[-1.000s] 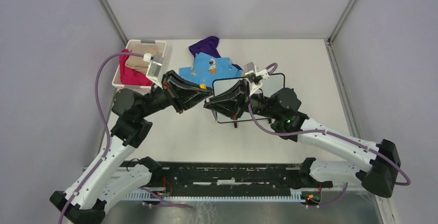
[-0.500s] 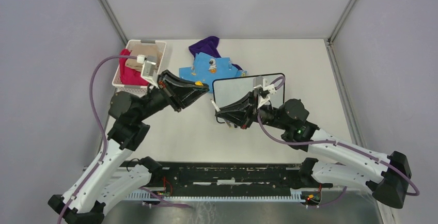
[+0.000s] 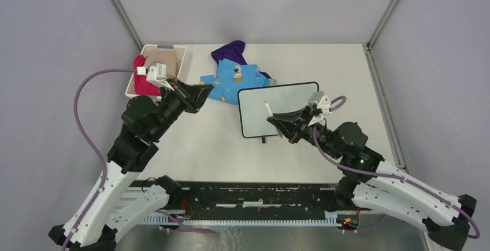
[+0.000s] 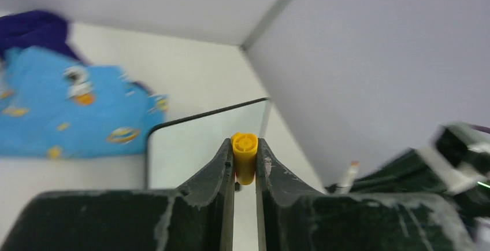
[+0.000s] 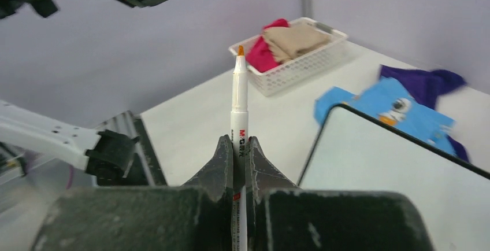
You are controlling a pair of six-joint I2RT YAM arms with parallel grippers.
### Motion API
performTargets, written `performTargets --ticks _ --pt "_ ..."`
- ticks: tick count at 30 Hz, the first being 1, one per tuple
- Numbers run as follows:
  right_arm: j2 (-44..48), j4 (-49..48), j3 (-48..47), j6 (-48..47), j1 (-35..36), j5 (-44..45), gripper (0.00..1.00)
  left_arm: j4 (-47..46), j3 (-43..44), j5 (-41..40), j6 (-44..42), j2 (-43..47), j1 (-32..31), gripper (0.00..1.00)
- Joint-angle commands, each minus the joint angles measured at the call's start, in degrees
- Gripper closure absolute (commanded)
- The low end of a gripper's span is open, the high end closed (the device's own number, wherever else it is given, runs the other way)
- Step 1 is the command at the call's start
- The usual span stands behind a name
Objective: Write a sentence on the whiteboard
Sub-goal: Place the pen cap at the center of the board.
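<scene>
The whiteboard (image 3: 286, 109) lies flat at mid-table, black-framed, and no sentence shows on its white face. My right gripper (image 3: 273, 121) hovers over the board's near left part, shut on a white marker (image 5: 238, 106). The marker's bare orange tip (image 5: 240, 50) points away from the wrist. My left gripper (image 3: 207, 91) is raised to the left of the board, over the blue cloth's edge. It is shut on the marker's yellow cap (image 4: 244, 157). In the left wrist view the whiteboard (image 4: 190, 147) lies beyond the cap.
A white basket (image 3: 173, 55) with red and tan cloths stands at the back left. A blue patterned cloth (image 3: 234, 75) and a purple cloth (image 3: 231, 50) lie behind the board. Grey walls close the table on three sides.
The two grippers, close together over the board's left edge a second ago, have drawn apart. The left went back left with the cap, the right went right with the uncapped marker.
</scene>
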State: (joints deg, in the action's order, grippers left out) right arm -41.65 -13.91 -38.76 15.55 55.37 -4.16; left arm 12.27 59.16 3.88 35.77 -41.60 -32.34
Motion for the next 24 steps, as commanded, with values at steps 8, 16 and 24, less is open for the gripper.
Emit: performTargets --ticks 8,16,24 --pt "14.7 20.19 7.31 -4.15 -0.15 21.24 1.0 22.55 -7.4 -23.89 -7.74 -13.13 0.25 0.98" --pt "17.28 22.56 9.0 -3.16 -0.12 20.87 1.0 20.31 -3.11 -20.58 -10.09 -35.28 5.1 0.98" --pt "18.83 23.3 8.08 -4.18 -0.12 19.86 1.0 13.2 -5.2 -13.98 -7.96 -46.78 8.23 0.98"
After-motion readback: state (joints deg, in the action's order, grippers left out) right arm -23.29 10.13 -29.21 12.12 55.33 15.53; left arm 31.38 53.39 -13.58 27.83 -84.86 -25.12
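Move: The left hand, holding the yellow pen cap, has bare table left of the whiteboard some 40 cm below it, about 7 cm ahead and 7 cm to its left. From this hand the whiteboard's centre is roughly 18 cm ahead and 26 cm right, its black clip 2 cm ahead and 19 cm right, and the blue cloth 34 cm ahead and 10 cm right. From the right hand, gripping the uncapped pen, the board's centre lies about 24 cm ahead, 7 cm right and 33 cm below. Down fast, some 35 cm, the left hand sinks towards the bare table left of the whiteboard, easing forward and left as it goes and tipping its fingers by about 70 degrees until they point steeply down and forward; it keeps its pinch on the cap. The right hand, still gripping the pen, draws right and down away from the left hand, turning slightly clockwise, then slows almost to a halt. ##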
